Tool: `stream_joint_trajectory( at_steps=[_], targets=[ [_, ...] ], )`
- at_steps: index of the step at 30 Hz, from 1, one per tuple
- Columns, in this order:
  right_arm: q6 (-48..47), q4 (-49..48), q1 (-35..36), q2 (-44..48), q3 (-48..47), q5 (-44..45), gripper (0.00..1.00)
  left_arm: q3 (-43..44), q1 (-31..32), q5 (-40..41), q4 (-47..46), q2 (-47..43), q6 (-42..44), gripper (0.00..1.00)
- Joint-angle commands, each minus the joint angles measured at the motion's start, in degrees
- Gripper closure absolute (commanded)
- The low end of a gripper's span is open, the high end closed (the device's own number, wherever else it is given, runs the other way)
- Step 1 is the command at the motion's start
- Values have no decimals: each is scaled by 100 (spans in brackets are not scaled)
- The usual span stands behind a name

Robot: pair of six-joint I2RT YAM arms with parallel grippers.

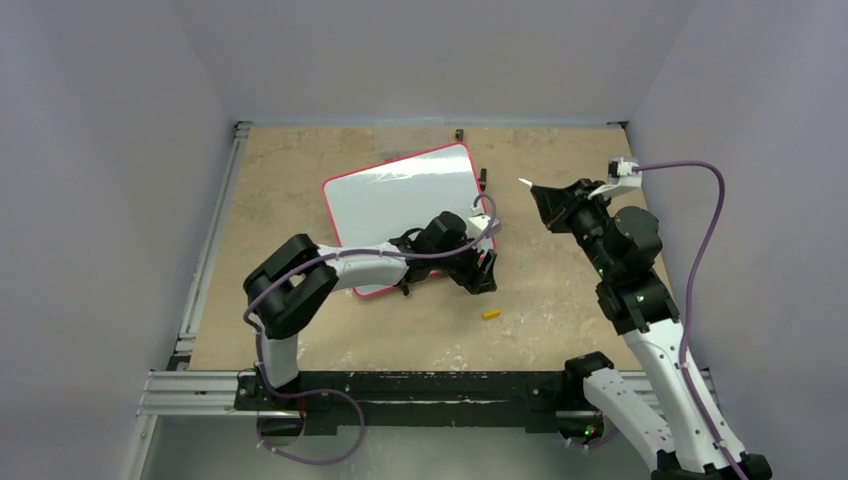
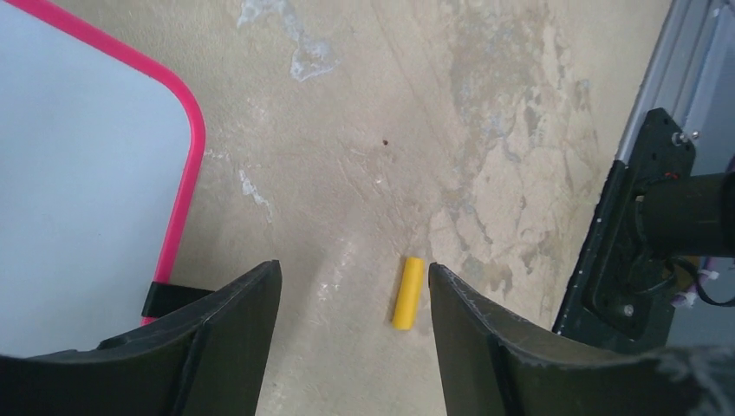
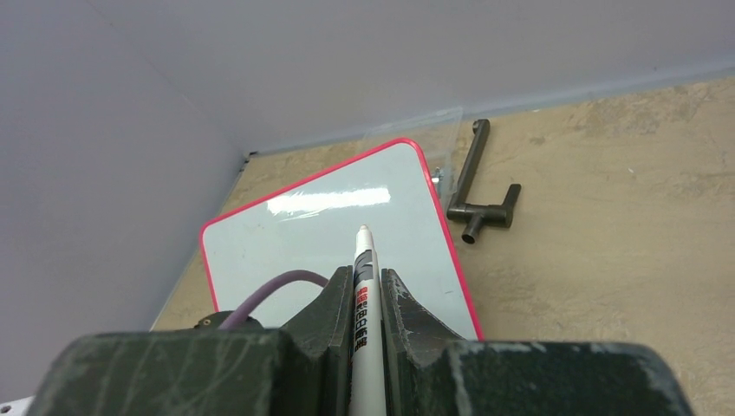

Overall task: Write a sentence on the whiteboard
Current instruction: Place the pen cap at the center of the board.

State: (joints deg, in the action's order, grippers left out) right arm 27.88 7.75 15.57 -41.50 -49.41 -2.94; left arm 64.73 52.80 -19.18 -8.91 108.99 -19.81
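Note:
The whiteboard [image 1: 400, 200] lies tilted at mid-table, pale and glossy with a red-pink rim; its face looks blank and the sentence is not in view. My left gripper [image 1: 482, 275] hovers just off the board's near right corner [image 2: 178, 130]. This gripper [image 2: 354, 266] is open, with nothing between its jaws. Below it a yellow cap [image 2: 407, 292] lies on the table, close to the right finger. My right gripper [image 3: 365, 271] is shut on a white marker [image 3: 364, 299] whose bare tip points toward the board [image 3: 347, 234]. It [image 1: 548, 200] hangs right of the board.
A black cranked handle [image 3: 481, 195] lies by the board's far right corner. A black clip [image 2: 173, 297] sits on the board's near edge. The yellow cap [image 1: 491, 314] rests on the tan table between the arms. The black base rail [image 2: 637, 260] runs along the near edge.

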Motion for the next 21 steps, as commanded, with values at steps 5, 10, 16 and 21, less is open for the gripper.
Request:
stream_joint_trajectory(
  at_steps=[5,10,16,21],
  targets=[
    [36,84,-30,141,-512,-53,100,206,21,149,1247,-1744,721,0],
    [179,27,-28,174,-514,-267,100,316,-64,741,2617,-3099,1029,1],
    [270,-62,-34,162,-482,-510,100,977,-511,1315,4264,-4219,1140,0],
    [314,-137,-28,157,-443,-814,100,1430,-1852,1123,5205,-4418,1389,0]
  ],
)
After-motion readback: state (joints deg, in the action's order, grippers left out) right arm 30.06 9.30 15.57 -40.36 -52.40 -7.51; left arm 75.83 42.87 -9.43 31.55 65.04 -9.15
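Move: The yellow pen cap lies free on the table, already released, about 4 cm back from the left hand, 1 cm to its right and some 6 cm below. The whiteboard's middle is roughly 21 cm ahead of that hand and 17 cm left; the black clip on the board's near edge is about 8 cm ahead and 4 cm left, both some 6 cm down. From the right hand, the cap is around 8 cm back, 7 cm left and 34 cm below. The pen cap is left behind as the empty left hand climbs steeply away, about 26 cm up and, increasingly, some 17 cm left, easing back slightly before coming forward again. Its fingers spread from partly open to fully open early on, while the wrist turns about 25 degrees. The right hand keeps its grip on the pen and rises a couple of centimetres, drifting slightly back. ##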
